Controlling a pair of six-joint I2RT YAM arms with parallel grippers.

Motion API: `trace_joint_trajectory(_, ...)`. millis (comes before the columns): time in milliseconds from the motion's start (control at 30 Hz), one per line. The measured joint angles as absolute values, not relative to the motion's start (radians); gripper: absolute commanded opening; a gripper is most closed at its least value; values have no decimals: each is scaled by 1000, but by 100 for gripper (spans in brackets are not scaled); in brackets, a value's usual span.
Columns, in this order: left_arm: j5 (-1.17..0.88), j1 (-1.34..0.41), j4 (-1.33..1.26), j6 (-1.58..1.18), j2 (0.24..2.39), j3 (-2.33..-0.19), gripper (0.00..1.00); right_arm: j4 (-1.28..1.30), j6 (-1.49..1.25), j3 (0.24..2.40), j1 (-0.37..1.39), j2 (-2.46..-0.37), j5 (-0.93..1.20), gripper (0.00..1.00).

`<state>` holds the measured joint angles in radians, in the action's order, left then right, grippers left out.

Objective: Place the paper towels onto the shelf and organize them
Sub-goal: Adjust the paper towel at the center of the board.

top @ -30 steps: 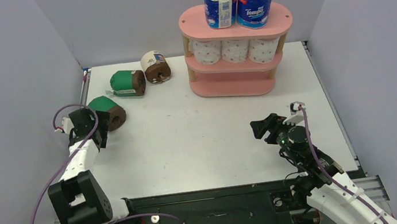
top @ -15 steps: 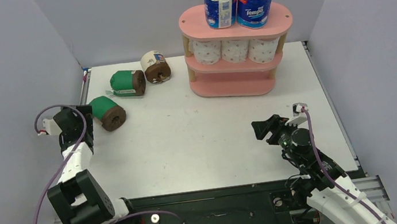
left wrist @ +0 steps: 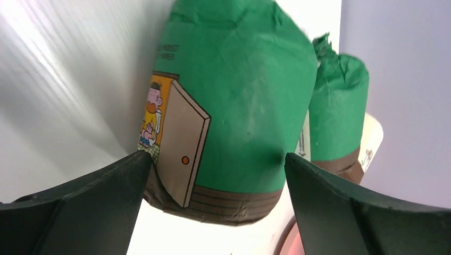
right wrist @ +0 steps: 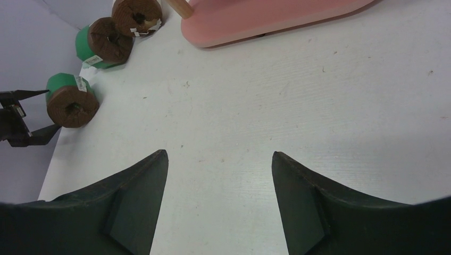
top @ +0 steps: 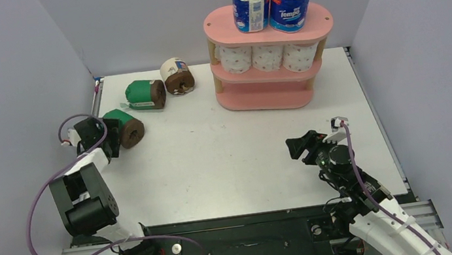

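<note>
A green-wrapped brown paper towel roll (top: 124, 127) (left wrist: 239, 106) lies on its side at the table's left. My left gripper (top: 110, 133) (left wrist: 217, 159) is open, its fingertips flanking the roll's brown end without clamping it. A second green roll (top: 145, 94) (left wrist: 337, 117) and a cream-wrapped one (top: 177, 76) lie farther back. The pink shelf (top: 272, 98) carries two blue-white rolls (top: 251, 4) on top and three white dotted rolls (top: 267, 58) on its middle tier. My right gripper (top: 296, 147) (right wrist: 219, 156) hovers open and empty over bare table.
Grey walls close in the table on the left, back and right. The left arm's base block (top: 83, 202) and its purple cable sit at the near left edge. In the right wrist view the shelf's bottom board (right wrist: 266, 18) is far ahead, and the three loose rolls lie at upper left.
My left gripper drew back to the left, then returned to the nearest green roll, and the arm's lower link swung upright. The right arm stayed still.
</note>
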<state>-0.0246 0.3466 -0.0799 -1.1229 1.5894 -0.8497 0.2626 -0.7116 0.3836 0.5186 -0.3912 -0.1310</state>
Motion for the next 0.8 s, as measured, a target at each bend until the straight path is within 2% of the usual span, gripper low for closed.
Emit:
trace_joint_trajectory(500, -71, 155, -120, -1122, 1601, -833, 97, 251, -719, 375, 519, -425, -130, 66)
trace_joint_trajectory(667, -87, 165, -87, -1114, 1562, -822, 97, 239, -720, 375, 519, -442, -123, 66)
trace_joint_trajectory(800, -74, 234, -33, -1088, 1446, -822, 97, 231, -720, 374, 519, -443, -121, 66)
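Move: The near green paper towel roll lies right at the left hand's open, forward-and-down fingers: its middle is about 3 cm ahead, 4 cm to the right and 3 cm lower. From the left hand, the second green roll is about 17 cm ahead and 14 cm right, and the brown-and-white roll about 23 cm ahead and 26 cm right. From the idle right hand, the near green roll is roughly 55 cm left, 23 cm ahead and 12 cm down. The left hand, fingers staying wide open, sweeps low to its right by about 9 cm with only a slight forward drift, its wrist turning some 15 degrees clockwise, and seems to push the near green roll along with the open fingers rather than grip it. It then reverses, drawing back leftward about 3.5 cm while lifting roughly 4 cm and easing about 2 cm back towards the base, so the fingertips come up and away from the roll. ##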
